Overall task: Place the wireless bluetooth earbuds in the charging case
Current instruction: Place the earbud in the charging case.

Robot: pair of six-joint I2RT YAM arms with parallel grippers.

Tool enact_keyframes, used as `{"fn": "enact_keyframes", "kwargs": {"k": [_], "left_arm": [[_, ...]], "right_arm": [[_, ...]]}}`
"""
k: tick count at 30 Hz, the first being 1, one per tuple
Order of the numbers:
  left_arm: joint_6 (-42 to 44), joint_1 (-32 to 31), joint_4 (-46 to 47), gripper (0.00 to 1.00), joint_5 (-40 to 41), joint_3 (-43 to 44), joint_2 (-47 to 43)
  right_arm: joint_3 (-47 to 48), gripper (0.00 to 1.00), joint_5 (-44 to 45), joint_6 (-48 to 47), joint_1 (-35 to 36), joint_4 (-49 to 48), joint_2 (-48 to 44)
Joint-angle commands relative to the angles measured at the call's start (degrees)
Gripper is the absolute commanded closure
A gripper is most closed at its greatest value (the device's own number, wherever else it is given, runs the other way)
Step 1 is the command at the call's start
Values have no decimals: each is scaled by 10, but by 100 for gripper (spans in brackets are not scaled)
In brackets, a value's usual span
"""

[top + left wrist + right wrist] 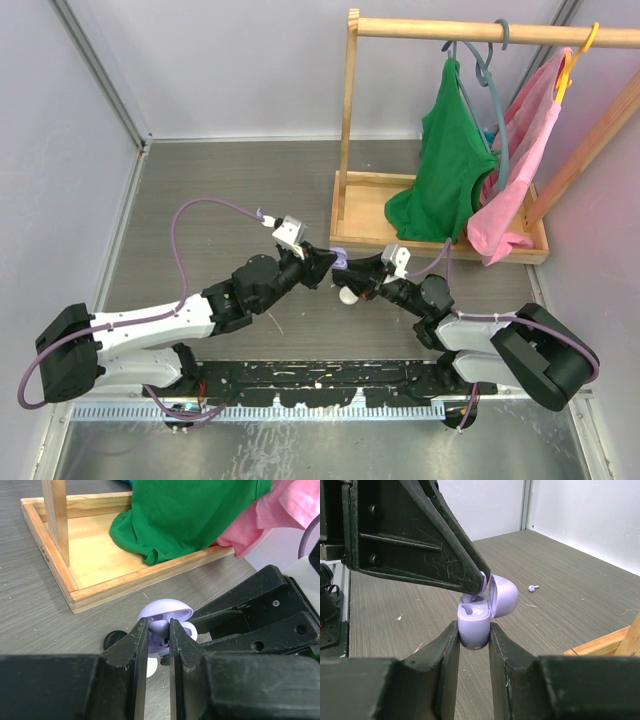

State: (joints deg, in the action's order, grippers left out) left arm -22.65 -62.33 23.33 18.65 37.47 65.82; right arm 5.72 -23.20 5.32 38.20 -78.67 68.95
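Note:
My right gripper is shut on the base of the lilac charging case, held above the table with its lid hinged open. My left gripper is shut on a lilac earbud, which sits at the mouth of the case, its stem in the far slot. In the right wrist view the left fingers come down from the upper left onto that earbud. A second lilac earbud lies loose on the table behind. From above, both grippers meet mid-table at the case.
A wooden rack with a tray base stands at the back right, with green and pink garments on hangers draping into it. A black disc and a white disc lie on the table under the grippers.

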Motion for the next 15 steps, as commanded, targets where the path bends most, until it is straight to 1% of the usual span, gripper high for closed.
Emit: {"fn": "enact_keyframes", "kwargs": {"k": [1, 5, 8, 12, 15], "left_arm": [[11, -4, 41, 80, 21, -4, 0], [5, -6, 34, 75, 28, -7, -5], [2, -6, 23, 68, 33, -4, -8], [-1, -7, 12, 57, 35, 1, -16], [-3, -6, 5, 51, 40, 4, -23]], "right_arm": [[0, 95, 4, 0, 3, -54, -16], [-2, 94, 10, 0, 2, -54, -20], [-2, 94, 12, -2, 2, -54, -20], [-2, 94, 13, -2, 3, -52, -19], [-1, 94, 18, -6, 3, -48, -17]]}}
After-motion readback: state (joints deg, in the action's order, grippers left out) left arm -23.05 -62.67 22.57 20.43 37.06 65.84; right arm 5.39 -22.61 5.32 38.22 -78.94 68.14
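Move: The open charging case is at my left fingertips, about 2 cm below the earbud they pinch and roughly 1 cm ahead and 1 cm right; my right fingers already hold that case, its middle some 1 cm above and 1 cm left of their pads. Far below on the table, some 22 cm down from my left hand, lie the white disc, about 2 cm ahead and 3 cm right, and the black disc, about 7 cm ahead and 2 cm right. I open my left fingers to let go of the earbud at the well of the charging case, going from nearly shut to about half open while that hand eases down by just under 1 cm, its wrist hardly turning. My right hand stays where it is and keeps its pinch on the case, lid open. ##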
